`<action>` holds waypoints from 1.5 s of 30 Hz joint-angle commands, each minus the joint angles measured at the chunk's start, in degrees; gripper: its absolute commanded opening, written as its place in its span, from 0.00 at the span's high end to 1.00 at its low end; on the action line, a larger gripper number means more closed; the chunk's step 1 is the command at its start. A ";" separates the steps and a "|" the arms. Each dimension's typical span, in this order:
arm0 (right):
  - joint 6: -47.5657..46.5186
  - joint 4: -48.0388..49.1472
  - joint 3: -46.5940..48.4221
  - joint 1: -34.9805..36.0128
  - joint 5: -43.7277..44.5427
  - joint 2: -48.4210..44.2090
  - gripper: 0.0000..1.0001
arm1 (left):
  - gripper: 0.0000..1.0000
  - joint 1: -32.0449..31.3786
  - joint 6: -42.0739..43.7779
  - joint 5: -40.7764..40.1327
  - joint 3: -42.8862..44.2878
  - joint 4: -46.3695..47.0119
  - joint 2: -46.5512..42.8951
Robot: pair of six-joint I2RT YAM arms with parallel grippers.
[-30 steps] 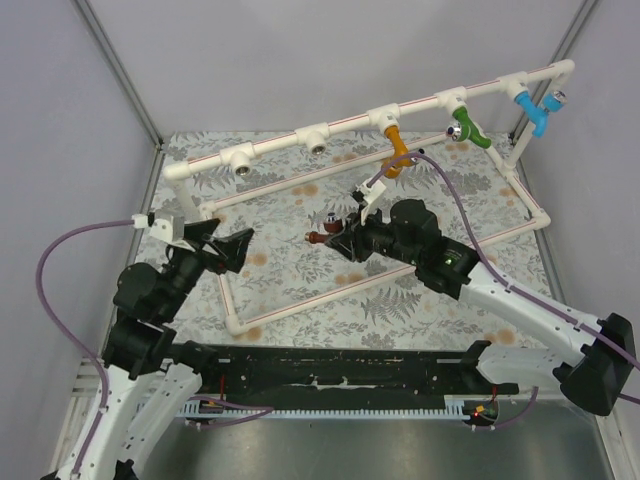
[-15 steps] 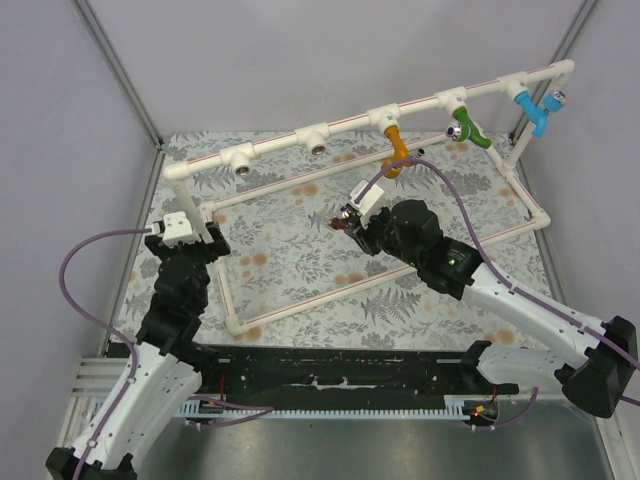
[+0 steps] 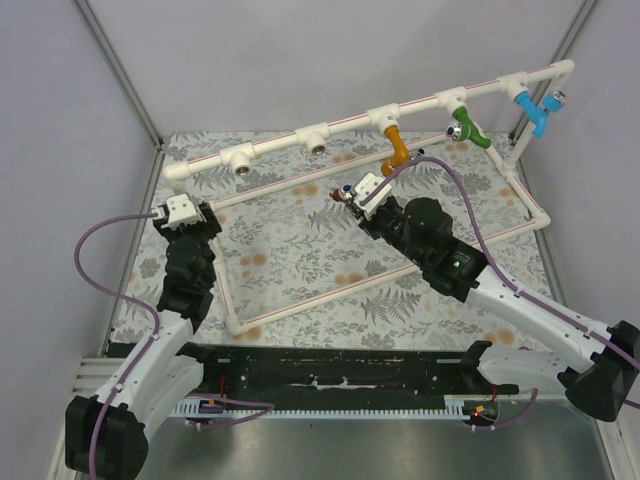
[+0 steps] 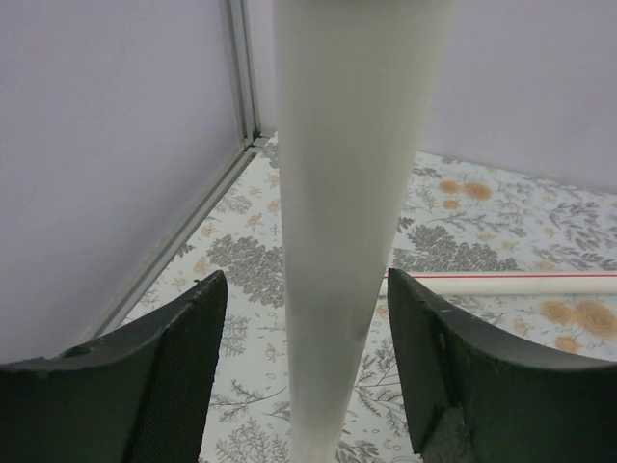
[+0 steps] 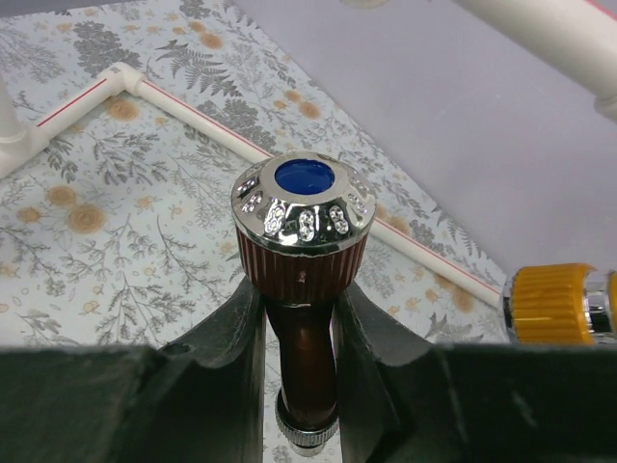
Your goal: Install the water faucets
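The dark reddish-brown water faucet [image 5: 301, 251] has a silvery cap with a blue centre and stands upright between my right gripper's fingers. My right gripper [image 5: 299, 318] is shut on its body. From above, this faucet [image 3: 340, 196] and the right gripper [image 3: 353, 202] hang over the mat, just below the white top rail [image 3: 280, 143]. The orange-yellow faucet [image 3: 397, 150] hangs from a rail fitting; its knob [image 5: 551, 304] shows at the right. My left gripper [image 4: 307, 289] is open astride the frame's white left post [image 4: 357, 145], with a gap on each side.
Two bare tee fittings [image 3: 243, 160] [image 3: 318, 140] sit on the rail left of the orange faucet. A green tap [image 3: 468, 128] and a light blue tap [image 3: 535, 108] hang further right. The white pipe base frame [image 3: 300, 305] lies on the floral mat. Grey walls close in on the left and back.
My left arm has swung forward and left, so its jaws now straddle the frame's left post. My right gripper has carried the brown faucet away from me, closer to the rail.
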 commanded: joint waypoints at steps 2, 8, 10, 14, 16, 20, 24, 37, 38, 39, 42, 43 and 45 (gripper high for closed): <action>-10.39 13.32 -0.49 1.03 3.36 -0.68 1.00 | 0.49 0.59 1.71 6.15 2.64 3.04 -2.60; -36.91 37.20 -7.96 7.09 10.40 3.17 1.00 | 0.81 0.59 1.45 7.47 2.90 -2.50 -5.07; -46.58 48.80 -10.86 8.67 10.05 5.89 1.00 | 0.88 0.59 1.10 8.09 3.08 -3.56 -5.33; -56.02 55.44 -9.38 10.26 13.47 9.86 1.00 | 0.98 0.59 0.39 8.79 3.61 -5.67 -4.89; -60.15 56.68 -8.68 10.70 13.74 10.83 1.00 | 0.98 0.59 -0.40 9.05 3.35 -6.64 -5.07; -69.19 58.71 -7.19 13.15 15.23 12.32 1.00 | 0.98 0.51 -0.66 8.44 2.64 -7.43 -5.16; -79.73 64.91 -7.09 15.79 17.08 16.70 1.00 | 0.98 0.51 -3.56 8.17 2.64 -7.52 -4.19; -93.74 78.67 -1.82 17.29 25.86 26.22 1.00 | 0.98 -0.81 -2.51 8.71 2.64 -7.43 -4.28; -94.00 77.87 -1.82 17.38 26.22 25.60 1.00 | 0.98 -0.99 -2.60 8.53 2.55 -7.35 -4.19; -94.09 76.65 -2.08 17.55 26.92 24.81 1.00 | 0.98 -1.08 -2.42 8.53 2.64 -7.34 -4.28; -92.96 71.12 -3.66 18.78 27.71 21.21 1.00 | 0.98 -1.34 -2.16 8.00 2.64 -7.17 -4.19; -91.73 68.49 -4.54 19.31 27.80 19.37 1.00 | 0.98 -1.34 -1.98 7.74 2.64 -7.17 -4.19; -88.48 62.95 -5.77 20.62 27.97 16.21 1.00 | 0.98 -1.51 -1.90 7.39 2.73 -7.26 -3.84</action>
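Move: The right hand, already holding the brown faucet, has its empty tee about 5 cm ahead, 8 cm left and 11 cm up. The orange faucet hangs roughly 6 cm ahead, 8 cm right and 6 cm up, while the empty end tee is about 1 cm ahead, 21 cm left and 11 cm up. The rack's upright already stands between the left hand's open fingers, its elbow about 1 cm ahead, 1 cm left and 9 cm above. The left fingers close on the rack's upright as that hand eases about 1.5 cm right and 1 cm up, then keep their hold. The right hand carries the faucet up and left to the empty tee, 7 cm higher and 6 cm over, rolling some 75 degrees counter-clockwise seen from behind and tipping its fingers upward; it dips near the tee, then rises about 3 cm to bring the inlet to the mouth. ##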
